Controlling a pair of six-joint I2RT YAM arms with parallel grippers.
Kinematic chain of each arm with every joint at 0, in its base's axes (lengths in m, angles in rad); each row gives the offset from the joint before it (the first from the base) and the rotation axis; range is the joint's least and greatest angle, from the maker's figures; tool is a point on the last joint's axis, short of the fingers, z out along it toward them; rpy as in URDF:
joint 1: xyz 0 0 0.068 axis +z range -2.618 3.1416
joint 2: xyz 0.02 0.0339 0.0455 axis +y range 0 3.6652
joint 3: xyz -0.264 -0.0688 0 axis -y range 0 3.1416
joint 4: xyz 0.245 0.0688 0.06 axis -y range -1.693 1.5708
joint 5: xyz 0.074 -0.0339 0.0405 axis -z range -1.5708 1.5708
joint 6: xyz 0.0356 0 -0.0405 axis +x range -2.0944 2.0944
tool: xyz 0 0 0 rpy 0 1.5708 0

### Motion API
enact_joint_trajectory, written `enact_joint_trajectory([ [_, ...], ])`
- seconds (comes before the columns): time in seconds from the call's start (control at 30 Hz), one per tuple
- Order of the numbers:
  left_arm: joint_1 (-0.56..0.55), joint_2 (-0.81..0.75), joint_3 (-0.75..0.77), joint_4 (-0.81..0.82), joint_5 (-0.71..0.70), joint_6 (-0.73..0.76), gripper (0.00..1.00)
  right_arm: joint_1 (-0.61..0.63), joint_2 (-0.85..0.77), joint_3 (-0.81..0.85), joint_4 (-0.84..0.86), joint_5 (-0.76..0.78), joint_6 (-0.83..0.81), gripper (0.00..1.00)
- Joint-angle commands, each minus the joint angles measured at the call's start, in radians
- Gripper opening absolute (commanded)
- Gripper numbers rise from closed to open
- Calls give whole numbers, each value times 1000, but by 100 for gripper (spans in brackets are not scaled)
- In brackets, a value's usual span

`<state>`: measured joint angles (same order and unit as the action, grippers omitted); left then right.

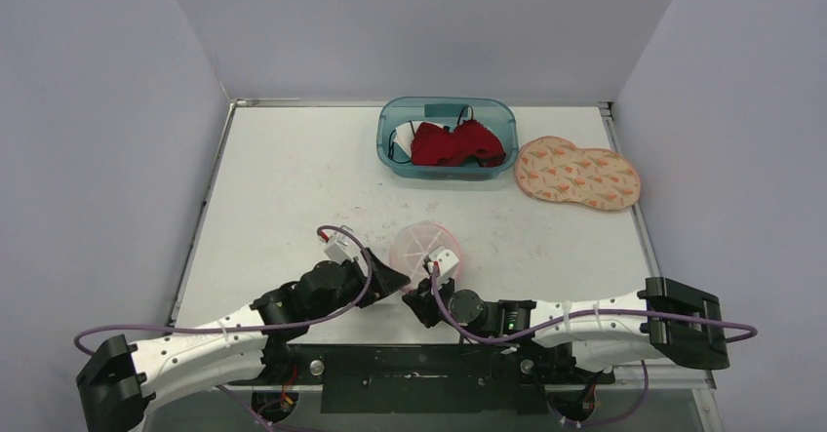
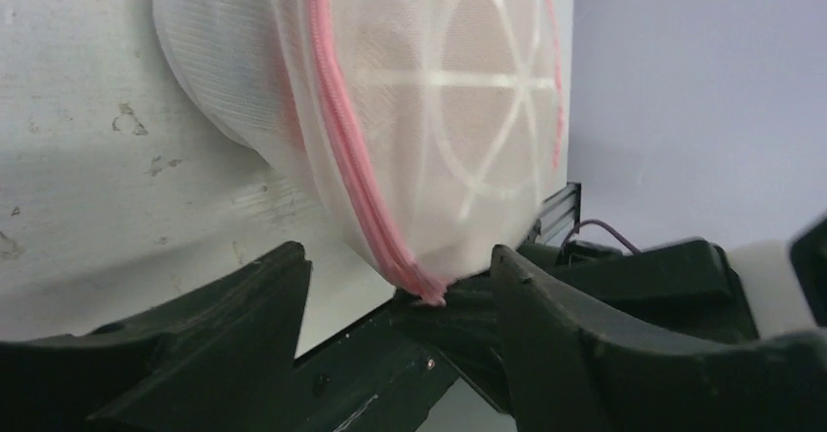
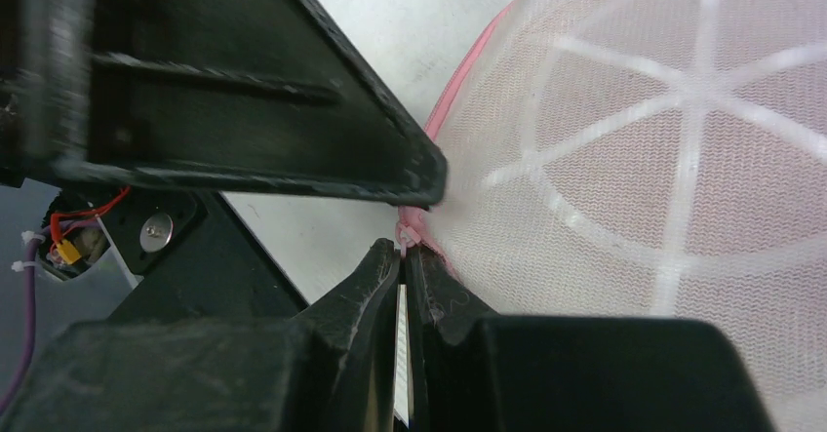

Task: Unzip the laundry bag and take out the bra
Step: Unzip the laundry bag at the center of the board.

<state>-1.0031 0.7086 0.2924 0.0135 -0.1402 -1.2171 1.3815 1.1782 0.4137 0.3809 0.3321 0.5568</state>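
The laundry bag [image 1: 429, 245] is a pink-white mesh dome with white ribs and a pink zipper seam [image 2: 336, 130], lying at the table's near edge. My right gripper [image 1: 421, 291] is shut on the small pink zipper tab [image 3: 406, 227] at the bag's near corner. My left gripper [image 1: 395, 281] is open, its two fingers either side of that same corner [image 2: 429, 286] without touching it. In the right wrist view one left finger [image 3: 293, 130] crosses just above the tab. The bra is hidden; only a pinkish tint shows through the mesh [image 3: 663, 159].
A teal bin [image 1: 447, 110] at the back holds a red garment [image 1: 456, 145] and white items. A peach patterned pad [image 1: 577, 173] lies to its right. Grey walls enclose the table. The black mounting rail [image 1: 419, 364] runs along the near edge.
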Motion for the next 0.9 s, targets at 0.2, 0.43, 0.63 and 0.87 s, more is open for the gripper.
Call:
enact_joint_trajectory([
  [0.2,-24,168,77,115,-113,-101,38,1,-14,22,96,-11,-13,5],
  [0.43,-23,154,86,65,-169,-102,0,1,-46,14,41,22,-19,5],
  [0.63,-22,132,103,10,-207,-60,0,0,-102,12,-127,126,-11,5],
  [0.87,-19,125,121,-6,-196,11,0,-5,-184,-27,-193,174,32,5],
])
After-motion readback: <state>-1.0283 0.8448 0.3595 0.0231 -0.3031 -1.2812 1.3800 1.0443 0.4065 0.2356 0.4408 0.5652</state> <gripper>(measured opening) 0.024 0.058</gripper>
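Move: Close under the left hand's open fingers, about 2 cm ahead, 1 cm right and 2 cm below, runs the laundry bag's pink zip seam. The zip pull, already in the right hand's shut fingers, is some 2 cm back, 2 cm right and 2 cm below the left hand. From the right hand, the round mesh top's middle lies about 8 cm ahead and 4 cm right, and the next stretch of seam 1 cm ahead and 4 cm right. Dipping about 2 cm and edging forward, the left hand shuts its open fingers and pinches the pink zip seam, then eases up and a little farther forward, turning slightly counter-clockwise. The right hand keeps its pinch on the pull and waits almost still, then draws it about 3 cm right, slightly forward and up along the seam, away from the left grip. ##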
